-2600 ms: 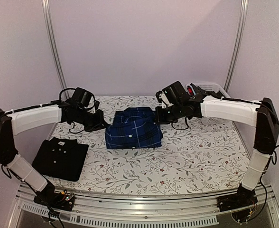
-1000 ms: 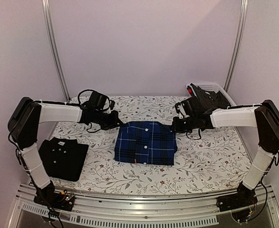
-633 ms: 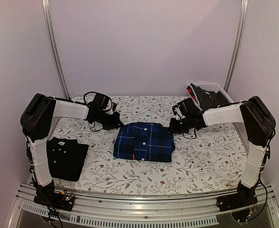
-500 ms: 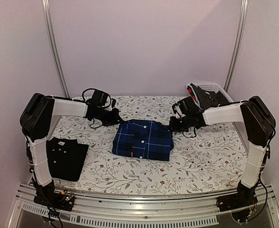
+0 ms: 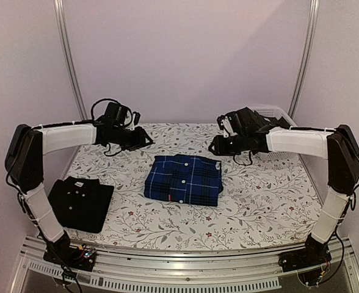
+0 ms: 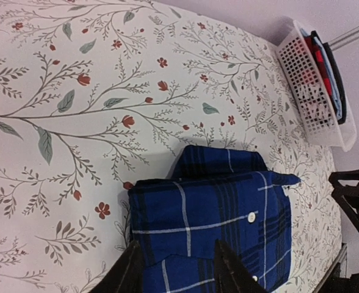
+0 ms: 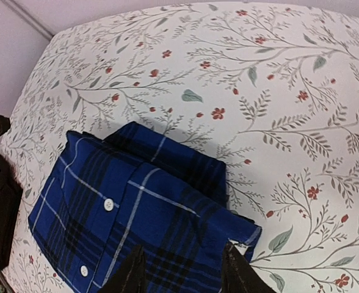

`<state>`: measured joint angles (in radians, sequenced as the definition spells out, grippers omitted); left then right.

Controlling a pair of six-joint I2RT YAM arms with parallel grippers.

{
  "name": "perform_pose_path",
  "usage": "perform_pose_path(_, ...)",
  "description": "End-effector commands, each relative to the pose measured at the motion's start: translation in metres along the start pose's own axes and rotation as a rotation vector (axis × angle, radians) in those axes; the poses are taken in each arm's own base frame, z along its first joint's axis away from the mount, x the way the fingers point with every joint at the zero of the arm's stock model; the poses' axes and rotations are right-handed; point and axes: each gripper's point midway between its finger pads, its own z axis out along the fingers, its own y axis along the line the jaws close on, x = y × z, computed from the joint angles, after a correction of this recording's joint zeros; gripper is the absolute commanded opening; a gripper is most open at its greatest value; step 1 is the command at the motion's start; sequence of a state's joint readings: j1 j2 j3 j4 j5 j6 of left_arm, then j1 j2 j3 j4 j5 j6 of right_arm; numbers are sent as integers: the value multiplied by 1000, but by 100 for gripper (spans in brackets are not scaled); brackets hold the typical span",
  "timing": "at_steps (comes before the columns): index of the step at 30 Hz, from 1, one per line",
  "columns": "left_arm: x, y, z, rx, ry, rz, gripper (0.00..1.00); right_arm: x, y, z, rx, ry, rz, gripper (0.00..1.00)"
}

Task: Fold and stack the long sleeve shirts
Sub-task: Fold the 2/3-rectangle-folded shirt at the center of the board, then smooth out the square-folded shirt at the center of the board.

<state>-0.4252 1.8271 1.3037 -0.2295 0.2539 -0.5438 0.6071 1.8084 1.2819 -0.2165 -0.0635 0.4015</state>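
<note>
The blue plaid long sleeve shirt [image 5: 184, 180] lies folded at the table's middle, collar toward the far side, buttons up. The black long sleeve shirt [image 5: 80, 202] lies folded at the near left. My left gripper [image 5: 144, 139] hovers open above and beyond the plaid shirt's far left corner. My right gripper [image 5: 215, 146] hovers open off its far right corner. In the left wrist view the open gripper [image 6: 178, 271] frames the plaid shirt [image 6: 228, 207] below it, holding nothing. The right wrist view shows the same: gripper [image 7: 182, 274] open above the shirt [image 7: 124, 213].
A white lattice basket [image 5: 279, 112] with clothes in it stands at the far right corner, also in the left wrist view [image 6: 317, 116]. The floral tablecloth [image 5: 259, 195] covers the table. Metal frame posts [image 5: 69, 67] rise at the back corners.
Both grippers went from shut to open, let go of the plaid shirt's far corners and moved back. The shirt now rests on the table.
</note>
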Motion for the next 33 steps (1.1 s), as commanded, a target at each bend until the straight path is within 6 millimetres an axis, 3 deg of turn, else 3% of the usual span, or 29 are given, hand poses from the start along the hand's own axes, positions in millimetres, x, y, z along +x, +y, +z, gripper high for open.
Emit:
perform_pose_path(1,40,-27,-14,81,87,30,26,-5,59,-5,-133,-12,-92,30)
perform_pose_path(4,68,-35,-16,128,158,29,12,2,76,16,-173,44,-118,21)
perform_pose_path(10,107,-31,-13,159,255,17,3,3,83,49,-189,83,-131,17)
perform_pose_path(14,120,-31,-6,189,301,1,2,13,68,76,-180,128,-108,16)
perform_pose_path(23,150,-5,23,125,396,-41,1,42,22,124,-152,228,-31,13)
perform_pose_path(29,174,15,35,37,426,-74,1,41,5,136,-139,237,-10,14)
perform_pose_path(33,186,10,27,36,427,-95,1,19,7,125,-121,210,-42,19)
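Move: The plaid shirt's middle lies about 10 cm back and 15 cm to the right of the left hand, some 12 cm below it. From the right hand that middle is roughly 7 cm back and 12 cm to the left, about 12 cm down. The folded black shirt sits some 23 cm back and 25 cm left of the left hand; the basket stands about 17 cm ahead and 27 cm right of the right hand. Both hands come down onto the plaid shirt with their tips: the left on its left side, after swinging back about 12 cm, fingers shutting and tipping some 20 degrees further down; the right on the top layer near the far edge. The right first arcs up and about 10 cm left, then sinks and eases forward, its fingers narrowing to a small gap. ##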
